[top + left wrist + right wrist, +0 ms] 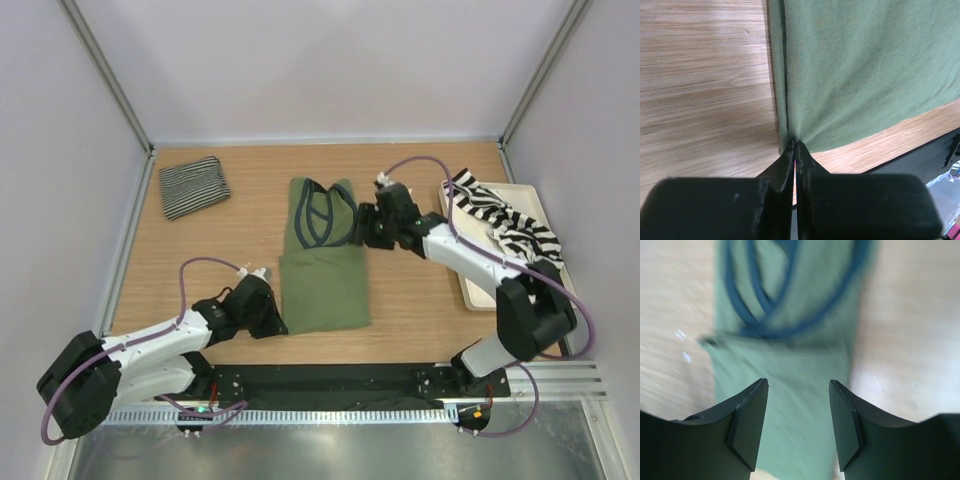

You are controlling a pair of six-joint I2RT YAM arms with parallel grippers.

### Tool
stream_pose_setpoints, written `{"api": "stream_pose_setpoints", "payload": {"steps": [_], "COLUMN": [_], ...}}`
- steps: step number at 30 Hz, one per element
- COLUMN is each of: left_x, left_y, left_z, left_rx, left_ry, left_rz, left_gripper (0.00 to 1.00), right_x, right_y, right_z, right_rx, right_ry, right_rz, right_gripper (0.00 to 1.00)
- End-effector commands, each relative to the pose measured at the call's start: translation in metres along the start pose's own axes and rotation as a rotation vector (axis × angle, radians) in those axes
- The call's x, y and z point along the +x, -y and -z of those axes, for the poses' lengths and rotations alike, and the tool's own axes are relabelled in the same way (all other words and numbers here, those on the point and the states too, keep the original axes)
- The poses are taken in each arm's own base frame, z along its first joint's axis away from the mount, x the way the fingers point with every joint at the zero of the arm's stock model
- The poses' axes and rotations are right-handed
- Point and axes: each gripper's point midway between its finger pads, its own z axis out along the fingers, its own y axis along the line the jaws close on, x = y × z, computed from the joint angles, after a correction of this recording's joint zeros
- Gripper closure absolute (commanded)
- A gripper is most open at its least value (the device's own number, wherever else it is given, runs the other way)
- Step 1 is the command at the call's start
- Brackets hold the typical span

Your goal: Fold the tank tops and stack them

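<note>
The olive green tank top lies folded lengthwise mid-table, straps at the far end. My left gripper is shut on its near left corner; in the left wrist view the cloth bunches at the closed tips. My right gripper hovers open at the top's right edge near the straps. The right wrist view is blurred and shows green cloth below the spread fingers, nothing between them. The pinstriped tank top lies folded at the back left. The broad-striped one is crumpled on the tray.
A cream tray sits at the right side, and the right arm reaches across its near part. Frame posts and pale walls close in the table at the back and sides. A black rail runs along the near edge.
</note>
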Motion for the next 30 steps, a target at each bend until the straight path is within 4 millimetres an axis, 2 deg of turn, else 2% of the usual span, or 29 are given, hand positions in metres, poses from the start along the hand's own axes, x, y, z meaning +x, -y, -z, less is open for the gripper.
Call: {"api": "stream_pose_setpoints", "payload": {"steps": [1,2,3,4,6,8,14,20,24,26,29,30], "left_x": [0.002,0.004,0.004,0.003,0.003,0.003,0.004,0.003,0.005,0.005,0.004,0.006], "left_y": [-0.013,-0.011,-0.011,-0.009,-0.006,-0.005,-0.003,-0.001,-0.001,-0.003,-0.003,-0.004], "left_z": [0.005,0.006,0.006,0.008,0.01,0.011,0.012,0.01,0.011,0.011,0.013,0.015], "left_rx": [-0.063,-0.055,-0.051,-0.044,-0.032,-0.026,-0.016,-0.012,-0.009,-0.017,-0.033,-0.041], "left_ry": [-0.006,-0.015,-0.017,-0.014,-0.012,-0.012,-0.015,-0.02,-0.024,-0.023,-0.021,-0.029], "left_rz": [-0.03,-0.03,-0.03,-0.029,-0.026,-0.028,-0.027,-0.024,-0.019,-0.019,-0.024,-0.026], "left_gripper": [1.0,1.0,1.0,1.0,1.0,1.0,1.0,1.0,1.0,1.0,1.0,1.0], "right_x": [0.063,0.075,0.09,0.119,0.148,0.167,0.192,0.209,0.221,0.231,0.241,0.238], "right_y": [0.035,0.029,0.028,0.031,0.031,0.021,0.006,0.016,0.02,0.022,0.026,0.022], "right_z": [0.032,0.046,0.051,0.055,0.066,0.073,0.082,0.068,0.064,0.066,0.071,0.076], "right_rx": [0.066,0.018,-0.006,-0.011,-0.02,-0.039,-0.108,-0.045,-0.026,-0.029,-0.017,-0.04], "right_ry": [-0.117,-0.136,-0.169,-0.231,-0.282,-0.31,-0.333,-0.363,-0.386,-0.404,-0.42,-0.404], "right_rz": [0.042,0.04,0.037,0.037,0.039,0.046,0.055,0.086,0.109,0.107,0.096,0.095], "right_gripper": [0.42,0.42,0.42,0.42,0.44,0.44,0.48,0.5,0.57,0.64,0.89,0.91]}}
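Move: The near right corner of the folded green tank top lies some 22 cm back from the right hand, about 2 cm to its right and 11 cm below. Counted from the right hand, the top's neckline is roughly 7 cm ahead and 7 cm left, the white tray's middle level with it and about 35 cm right. The left hand already pinches the near left corner; from it the right corner lies some 18 cm right and 1 cm ahead. The green top's free near right corner is what the right hand goes for: fast back towards the base, some 23 cm, sinking about 10 cm to the table, turning counter-clockwise and tipping further down by 15 to 20 degrees. It slows over the corner, then its half-open fingers close on the cloth. The left hand keeps its pinch and eases about 1 cm back and 1 cm left. ##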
